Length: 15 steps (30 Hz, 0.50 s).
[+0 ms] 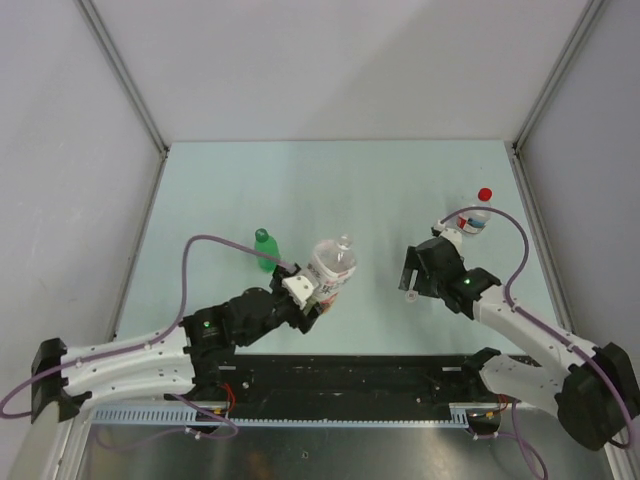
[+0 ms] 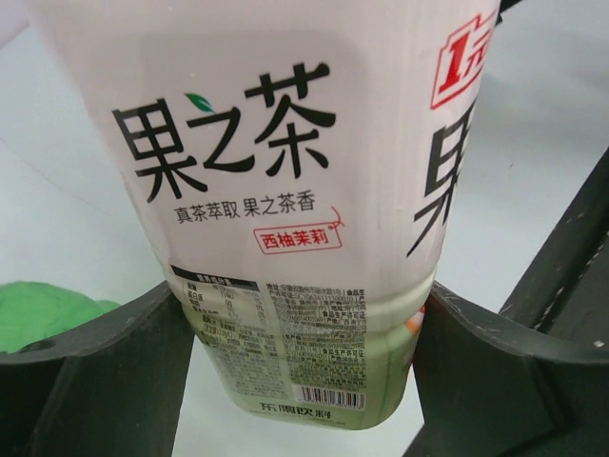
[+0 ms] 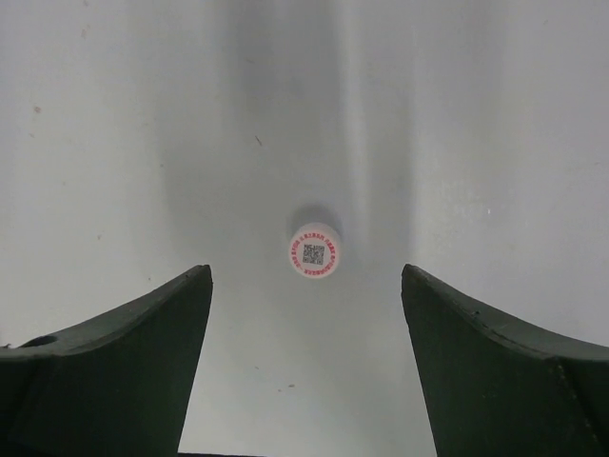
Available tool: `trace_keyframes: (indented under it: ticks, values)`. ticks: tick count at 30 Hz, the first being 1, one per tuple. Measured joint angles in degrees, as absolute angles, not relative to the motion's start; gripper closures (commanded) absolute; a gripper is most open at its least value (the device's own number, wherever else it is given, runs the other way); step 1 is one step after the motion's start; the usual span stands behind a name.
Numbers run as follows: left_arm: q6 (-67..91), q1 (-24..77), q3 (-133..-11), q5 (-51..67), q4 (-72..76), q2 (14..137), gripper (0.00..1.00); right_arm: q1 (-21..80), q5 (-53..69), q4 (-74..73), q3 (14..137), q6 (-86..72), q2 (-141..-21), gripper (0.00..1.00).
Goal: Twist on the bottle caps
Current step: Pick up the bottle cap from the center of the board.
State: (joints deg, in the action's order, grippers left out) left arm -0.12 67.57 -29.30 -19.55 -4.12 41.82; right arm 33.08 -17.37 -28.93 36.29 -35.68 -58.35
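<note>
My left gripper [image 1: 320, 287] is shut on the wide clear bottle [image 1: 331, 266], which stands upright with its neck bare. In the left wrist view the bottle [image 2: 285, 190] fills the frame, and both fingers [image 2: 105, 371] press its lower sides. The white cap [image 3: 315, 250] lies on the table, top up. My right gripper [image 3: 304, 362] hangs open above it, the cap just ahead of the fingertips and touching neither. From above, that cap [image 1: 408, 297] sits just below the right gripper [image 1: 409, 274]. The green cap [image 1: 261, 235] sits on the green bottle [image 1: 266, 254]. The red cap [image 1: 485, 194] tops the small clear bottle [image 1: 478, 220].
The green bottle [image 2: 43, 312] stands close to the left of the held bottle. The small bottle stands behind the right wrist, near the right wall [image 1: 560, 190]. A black rail [image 1: 350, 375] runs along the near edge between the arm bases.
</note>
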Motion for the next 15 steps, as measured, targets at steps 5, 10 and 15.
trace_keyframes:
  ticks: [5, 10, 15]
  values:
    - [-7.51, 69.41, -27.73, -20.21, 1.3, 42.76, 1.0, 29.28, -12.05, -27.57, 36.12, -33.95, -64.51, 0.29]
    - [-9.54, 69.43, -23.57, -19.46, 6.31, 33.21, 1.0, 29.08, -10.22, -26.39, 35.92, -32.97, -69.1, 0.35]
    - [-9.56, 69.43, -19.73, -19.38, 8.95, 26.04, 0.99, 31.48, -12.21, -26.15, 35.86, -32.75, -71.02, 0.42]
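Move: Beneath the open right fingers is the bottle cap, about 7 cm down, some 2 cm ahead and level sideways. Its nearest neighbour on the board, the red-capped bottle, stands roughly 20 cm ahead of that hand and 13 cm to its right. The tea bottle's middle hangs about 20 cm to its left, level fore and aft and some 14 cm higher. From the left hand, the cap lies around 7 cm ahead, 24 cm right and 17 cm below. Sinking almost straight down some 5 cm towards the cap, the right hand tips its fingers about 10 degrees more steeply and draws them partly together, still open on either side of it. Meanwhile the left hand keeps its grip on the tea bottle, dips slightly, then lifts it about 5 cm, easing a little left and tilting its fingers up nearly level. ##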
